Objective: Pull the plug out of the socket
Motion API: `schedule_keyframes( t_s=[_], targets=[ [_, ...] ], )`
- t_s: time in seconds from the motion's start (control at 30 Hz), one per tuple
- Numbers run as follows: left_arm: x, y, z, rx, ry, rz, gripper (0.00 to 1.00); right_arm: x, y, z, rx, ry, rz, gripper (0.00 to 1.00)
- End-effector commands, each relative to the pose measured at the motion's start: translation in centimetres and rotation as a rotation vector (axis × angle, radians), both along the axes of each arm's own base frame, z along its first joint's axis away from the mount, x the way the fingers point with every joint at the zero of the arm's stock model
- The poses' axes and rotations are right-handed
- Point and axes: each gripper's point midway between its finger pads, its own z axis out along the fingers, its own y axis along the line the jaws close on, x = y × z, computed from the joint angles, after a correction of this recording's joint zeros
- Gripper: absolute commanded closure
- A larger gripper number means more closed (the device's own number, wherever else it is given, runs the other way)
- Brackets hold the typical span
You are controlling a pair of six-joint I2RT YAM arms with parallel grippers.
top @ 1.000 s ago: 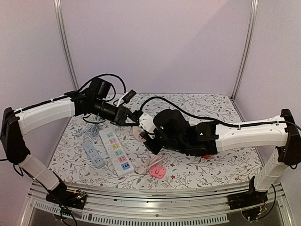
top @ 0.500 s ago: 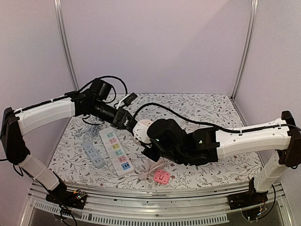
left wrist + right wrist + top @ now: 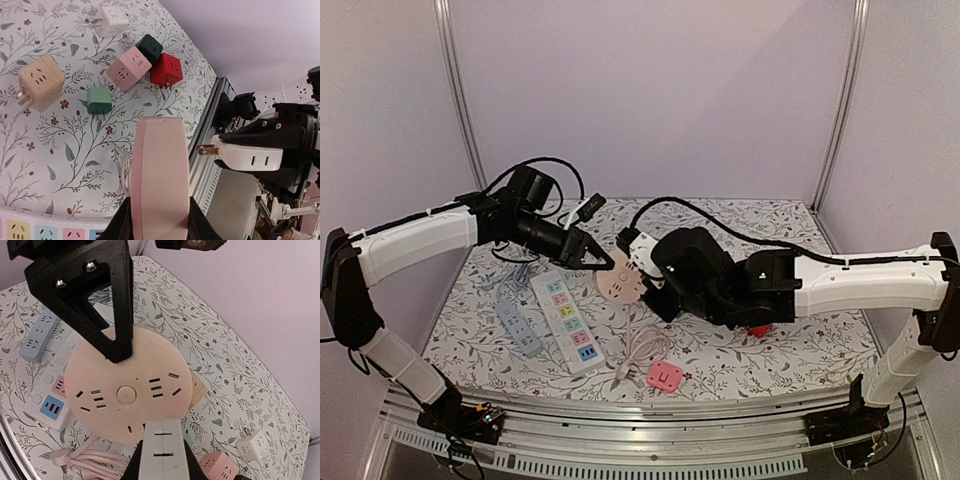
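My left gripper is shut on the rim of the round pink socket and holds it edge-on above the table. In the top view the socket hangs between the two arms. My right gripper is shut on the white plug. The plug's brass prongs are bare, with a small gap between them and the socket's face. From the right wrist, the socket's face shows empty slots, and the left gripper's black fingers clamp its top edge.
A white power strip with coloured outlets and a grey-blue strip lie at the left. The socket's pink cable coils below it, beside a pink cube. Several cube adapters, beige, pink and red, sit further right.
The right gripper has drawn back up and to the right with the plug. The socket has tilted its face towards the top camera. The pink cube has slid slightly forward.
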Motion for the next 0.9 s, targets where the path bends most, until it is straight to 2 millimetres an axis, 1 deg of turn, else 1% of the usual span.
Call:
schedule_keyframes(
  t_s=[0.0, 0.13, 0.2, 0.23, 0.33, 0.47, 0.57, 0.67, 0.7, 0.8, 0.87],
  targets=[
    [-0.3, 0.0, 0.7, 0.005, -0.041, -0.01, 1.0, 0.0, -1.0, 1.7, 0.084, 0.034, -0.023, 1.0],
    [0.6, 0.6, 0.1, 0.037, -0.04, 0.04, 1.0, 1.0, -2.2, 0.5, 0.114, 0.09, -0.078, 1.0],
    [1.6, 1.3, -0.3, 0.048, -0.033, 0.085, 1.0, 1.4, -3.3, -0.2, 0.128, 0.117, -0.121, 1.0],
    [2.3, 1.8, -0.5, 0.052, -0.027, 0.115, 1.0, 1.6, -4.0, -0.3, 0.155, 0.136, -0.147, 1.0],
    [3.9, 3.2, -0.6, 0.044, -0.015, 0.189, 1.0, 1.6, -5.7, -2.1, 0.213, 0.226, -0.2, 1.0],
    [5.2, 4.4, -0.9, 0.034, -0.004, 0.244, 1.0, 1.5, -7.3, -5.5, 0.241, 0.325, -0.266, 1.0],
    [5.5, 4.7, -1.5, 0.05, 0.002, 0.255, 1.0, 1.4, -7.1, -8.0, 0.266, 0.403, -0.293, 1.0],
    [5.7, 4.7, -2.0, 0.061, 0.008, 0.256, 1.0, 2.2, -6.9, -10.0, 0.283, 0.45, -0.337, 1.0],
    [5.7, 4.7, -2.1, 0.064, 0.01, 0.257, 1.0, 2.5, -6.8, -11.1, 0.278, 0.471, -0.348, 0.99],
    [5.8, 4.9, -2.3, 0.075, 0.009, 0.263, 1.0, 3.1, -6.3, -13.2, 0.314, 0.541, -0.363, 0.99],
    [5.8, 4.9, -2.3, 0.078, 0.005, 0.265, 1.0, 3.2, -5.8, -13.9, 0.33, 0.574, -0.359, 0.94]
  ],
)
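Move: The right hand holds the white plug, already clear of the round socket in the left hand. It heads for the table by the green plug, about 7 cm ahead, 5 cm right and 18 cm below; the cord coil lies some 2 cm back and 2 cm left, the pink adapter about 10 cm back and 2 cm right. From the left hand, the power strip's far end is roughly 11 cm ahead and 15 cm left, the beige cube 11 cm ahead and 9 cm right, both well below. Still pinching the white plug, the right hand first lifts a centimetre or so, then swings right and drops towards the table beside the green plug, ending about 12 cm lower, 7 cm farther right and slightly forward, with its fingers tipping more steeply down. Meanwhile the left hand keeps its grip on the round socket and draws it away, about 5 cm forward and 5 cm left and slightly down, turning some 15 degrees counter-clockwise towards the strip's far end. ##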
